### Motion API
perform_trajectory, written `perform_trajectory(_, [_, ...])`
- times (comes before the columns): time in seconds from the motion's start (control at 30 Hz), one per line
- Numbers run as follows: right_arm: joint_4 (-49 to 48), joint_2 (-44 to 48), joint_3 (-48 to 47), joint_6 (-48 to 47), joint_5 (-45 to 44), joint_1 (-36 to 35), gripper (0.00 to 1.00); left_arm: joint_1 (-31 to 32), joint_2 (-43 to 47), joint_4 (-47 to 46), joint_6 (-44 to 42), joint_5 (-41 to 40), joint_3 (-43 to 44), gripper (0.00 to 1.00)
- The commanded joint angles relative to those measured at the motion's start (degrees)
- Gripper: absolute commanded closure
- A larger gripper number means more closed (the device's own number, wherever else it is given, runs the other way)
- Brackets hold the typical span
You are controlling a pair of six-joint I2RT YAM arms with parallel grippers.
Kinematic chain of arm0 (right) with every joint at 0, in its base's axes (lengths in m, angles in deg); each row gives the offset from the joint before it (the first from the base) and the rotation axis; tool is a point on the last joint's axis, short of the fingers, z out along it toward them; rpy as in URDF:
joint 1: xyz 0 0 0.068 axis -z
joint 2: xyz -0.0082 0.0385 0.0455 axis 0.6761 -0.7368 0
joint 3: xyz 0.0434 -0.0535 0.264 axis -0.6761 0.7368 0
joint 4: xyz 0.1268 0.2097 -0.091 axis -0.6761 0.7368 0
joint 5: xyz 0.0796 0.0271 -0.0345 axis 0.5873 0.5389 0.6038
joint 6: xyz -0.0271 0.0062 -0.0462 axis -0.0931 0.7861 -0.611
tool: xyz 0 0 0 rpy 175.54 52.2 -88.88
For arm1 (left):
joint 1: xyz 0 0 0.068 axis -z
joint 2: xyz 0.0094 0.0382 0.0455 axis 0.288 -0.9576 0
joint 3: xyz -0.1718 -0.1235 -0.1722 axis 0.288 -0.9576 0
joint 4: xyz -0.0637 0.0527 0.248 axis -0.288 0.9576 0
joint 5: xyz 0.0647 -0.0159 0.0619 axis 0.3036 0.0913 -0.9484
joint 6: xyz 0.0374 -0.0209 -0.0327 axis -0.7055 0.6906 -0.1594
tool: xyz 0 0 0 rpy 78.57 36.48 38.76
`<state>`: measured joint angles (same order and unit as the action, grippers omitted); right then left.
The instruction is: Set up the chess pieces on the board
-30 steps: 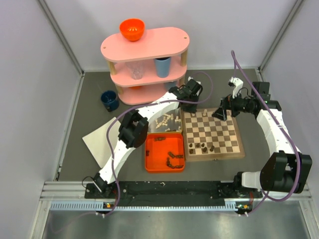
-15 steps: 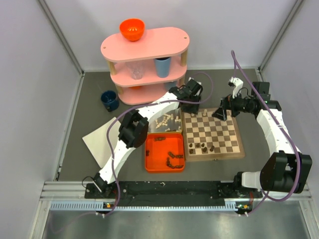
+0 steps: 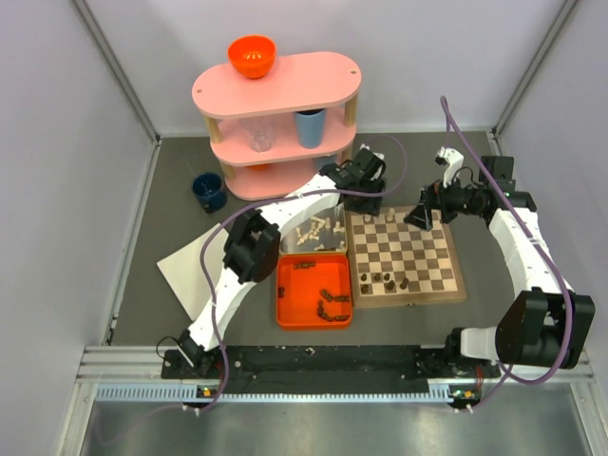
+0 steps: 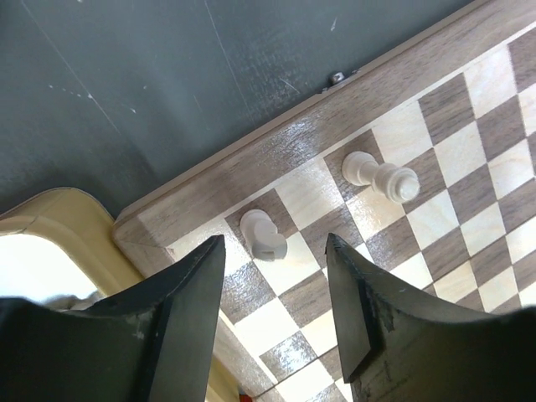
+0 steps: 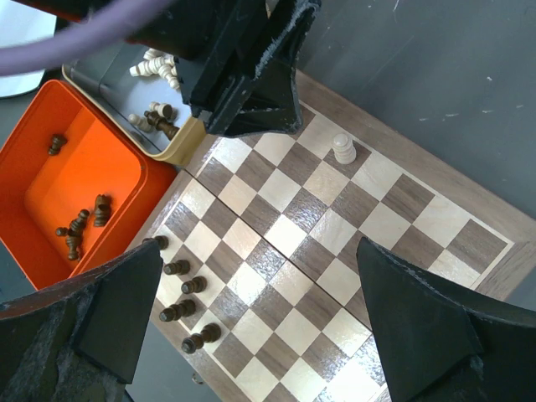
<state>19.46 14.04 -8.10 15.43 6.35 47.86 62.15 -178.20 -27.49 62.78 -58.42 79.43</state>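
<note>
The board (image 3: 423, 250) lies right of centre. Several dark pieces (image 3: 385, 281) stand in a row at its near left edge. Cream pieces (image 3: 390, 217) stand at its far left. My left gripper (image 3: 368, 203) is open and empty above the board's far left corner. In the left wrist view its open jaws (image 4: 275, 276) hang over a cream knight (image 4: 263, 234), with another cream piece (image 4: 381, 174) beside it. My right gripper (image 3: 418, 217) is wide open and empty above the board's far edge. The right wrist view (image 5: 260, 318) shows the dark row (image 5: 180, 293) and one cream piece (image 5: 343, 148).
An orange tray (image 3: 290, 285) with loose dark pieces sits left of the board. A silver tin (image 3: 328, 220) with cream pieces is behind the tray. A pink shelf (image 3: 277, 95) with an orange bowl (image 3: 252, 55), a blue cup (image 3: 309, 125) and a glass stands at the back. A dark mug (image 3: 208, 190) and a white sheet (image 3: 190, 271) are on the left.
My left gripper has opened wider. The right arm and the pieces have not moved.
</note>
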Motion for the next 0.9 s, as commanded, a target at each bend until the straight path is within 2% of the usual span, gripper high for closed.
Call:
perform_trajectory(0.0, [-1.64, 0.95, -0.74, -0.48, 0.37, 0.30, 0.01, -0.41, 9.42, -3.89, -2.46, -0.88, -1.32, 0.42])
perform_trajectory(0.27, [-1.64, 1.57, -0.56, -1.09, 1.42, 0.30, 0.01, -0.58, 19.44, -10.31, -5.10, -0.88, -11.15, 0.37])
perform_trajectory(0.43, [-1.64, 2.09, -0.38, -1.79, 2.39, 0.30, 0.01, -0.76, 30.42, -17.60, -7.65, -0.88, -24.42, 0.32])
perform_trajectory(0.6, [-1.64, 2.45, -0.12, -2.58, 3.09, 0.30, 0.01, -0.93, 42.29, -25.16, -10.64, -4.57, -38.73, 0.23])
perform_trajectory(0.87, [-1.64, 2.54, 0.32, -3.90, 4.84, 0.30, 0.01, -5.24, 51.52, -26.14, -9.42, -4.49, -51.76, 0.20])
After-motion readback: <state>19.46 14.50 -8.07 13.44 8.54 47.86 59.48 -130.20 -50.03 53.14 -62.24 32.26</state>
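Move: The left hand is over the board's far left corner, its half-open fingers either side of the white piece just set down, whose middle is about 1 cm below. The white pieces in the metal tray lie about 13 cm to its left, 3 cm back and 4 cm lower; the second standing white piece is 6 cm to the hand's right, level with it, and the orange bin 13 cm left and 18 cm back. From the right hand the tray's white pieces lie some 24 cm left, 2 cm ahead and 15 cm below. The left hand lifts almost straight up off the standing white piece it has already released, then, still climbing, swings left and somewhat back off the board, some 15 cm up and 11 cm left in all, to end high over the metal tray. On the way its fingers spread from half open to wide, touching nothing at the end, and the wrist tips up about 25 degrees so that they point farther forward and less steeply down. ##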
